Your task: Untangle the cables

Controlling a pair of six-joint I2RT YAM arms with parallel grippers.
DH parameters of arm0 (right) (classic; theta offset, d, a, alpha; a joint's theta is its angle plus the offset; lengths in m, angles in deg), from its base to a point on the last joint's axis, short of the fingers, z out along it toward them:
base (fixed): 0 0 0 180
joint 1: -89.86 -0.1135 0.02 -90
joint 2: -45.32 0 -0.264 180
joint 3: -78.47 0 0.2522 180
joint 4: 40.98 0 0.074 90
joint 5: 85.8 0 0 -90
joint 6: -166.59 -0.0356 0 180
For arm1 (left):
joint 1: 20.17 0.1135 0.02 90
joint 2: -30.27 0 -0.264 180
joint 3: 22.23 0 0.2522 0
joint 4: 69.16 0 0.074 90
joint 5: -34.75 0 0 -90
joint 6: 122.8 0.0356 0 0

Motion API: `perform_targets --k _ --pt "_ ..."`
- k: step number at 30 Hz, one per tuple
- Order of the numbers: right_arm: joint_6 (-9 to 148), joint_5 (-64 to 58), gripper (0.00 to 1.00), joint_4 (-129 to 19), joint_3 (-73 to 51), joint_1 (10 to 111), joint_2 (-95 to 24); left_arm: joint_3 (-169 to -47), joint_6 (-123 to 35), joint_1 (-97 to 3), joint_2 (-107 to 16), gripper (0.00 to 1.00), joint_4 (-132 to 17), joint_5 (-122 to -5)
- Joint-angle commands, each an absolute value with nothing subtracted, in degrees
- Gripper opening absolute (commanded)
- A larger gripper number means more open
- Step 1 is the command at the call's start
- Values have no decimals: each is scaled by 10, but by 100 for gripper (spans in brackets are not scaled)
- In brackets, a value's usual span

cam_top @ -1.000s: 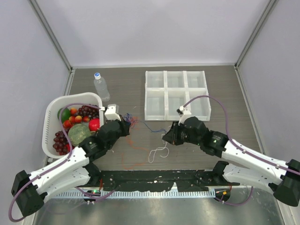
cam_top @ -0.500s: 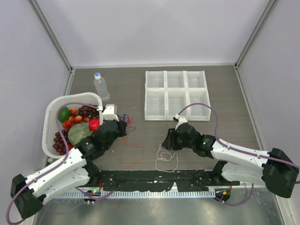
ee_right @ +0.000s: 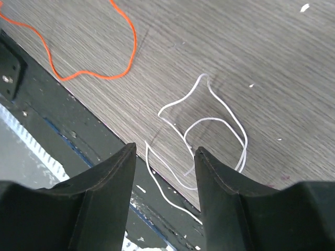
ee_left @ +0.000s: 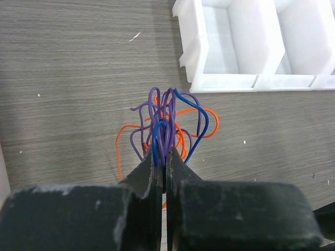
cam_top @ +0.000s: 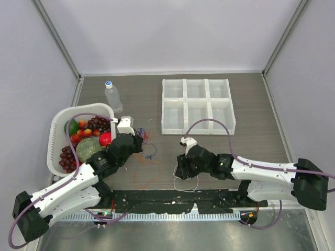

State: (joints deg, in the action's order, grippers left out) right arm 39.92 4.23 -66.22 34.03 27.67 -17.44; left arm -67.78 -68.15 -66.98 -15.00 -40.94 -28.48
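Note:
My left gripper (ee_left: 165, 154) is shut on a bunch of purple and blue cables (ee_left: 166, 112) that fan up from its tips, with orange loops (ee_left: 121, 141) tangled behind them. From above, that left gripper (cam_top: 140, 142) is beside the basket, and the bundle (cam_top: 149, 148) trails off to its right. My right gripper (ee_right: 165, 149) stands open with nothing between its fingers, just above a loose white cable (ee_right: 220, 123). This cable lies on the table and runs over its near edge. In the top view the white cable (cam_top: 186, 183) lies under the right gripper (cam_top: 180, 168). A single orange cable (ee_right: 128, 52) lies flat nearby.
A white compartment tray (cam_top: 198, 107) sits at the back centre. A white basket (cam_top: 56, 137) of fruit stands at the left, with a water bottle (cam_top: 113, 97) behind it. A black strip (cam_top: 172, 201) runs along the table's near edge.
My right gripper has opened and let go of the white cable, having drawn it toward the near edge. The left gripper stays shut on the coloured bundle, barely moved.

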Motion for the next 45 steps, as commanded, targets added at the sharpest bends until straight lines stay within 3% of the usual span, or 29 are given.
perform_targets --k 1,6,11,13,28,38,45 --pt "446 104 54 -702 297 226 -211 -689 -677 -668 -155 0 -430 -292" --pt "446 168 49 -727 260 203 -289 -682 -681 -668 -156 0 -433 -296" --pt "442 260 7 -766 202 179 -306 -685 -679 -668 -158 0 -427 -299" --pt "441 273 1 -768 196 179 -283 -683 -679 -668 -156 0 -427 -298" --pt "440 360 1 -814 124 184 -48 -688 -679 -668 -167 0 -438 -305" --pt "480 488 1 -849 14 216 -27 -677 -695 -668 -159 0 -433 -316" --pt "570 551 1 -860 -123 266 -77 -668 -705 -668 -143 0 -432 -324"
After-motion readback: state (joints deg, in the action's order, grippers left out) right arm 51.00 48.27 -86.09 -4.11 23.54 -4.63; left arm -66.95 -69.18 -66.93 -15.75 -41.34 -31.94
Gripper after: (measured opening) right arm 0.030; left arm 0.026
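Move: The white cable lies loosely looped on the table almost under the open right hand, its middle about 3 cm back, 1 cm to the right and 5 cm below. From that hand, the loose orange cable lies about 13 cm left, level fore and aft and 5 cm below; the tangled bundle hangs in the shut left gripper, some 13 cm ahead and 13 cm left. The white tray's middle is roughly 25 cm ahead and 7 cm right. From the left hand, the white cable is about 16 cm back, 16 cm right and 14 cm below. The right hand dips about 3 cm and slightly back onto the white cable, shuts its half-open fingers to pinch it, then lifts it some 30 cm, also drawing it forward and to the right away from the bundle, while the wrist swings clockwise and tips up until the fingers face more forward. The left hand stays nearly in place, its shut fingers still holding the purple, blue and orange bundle. ##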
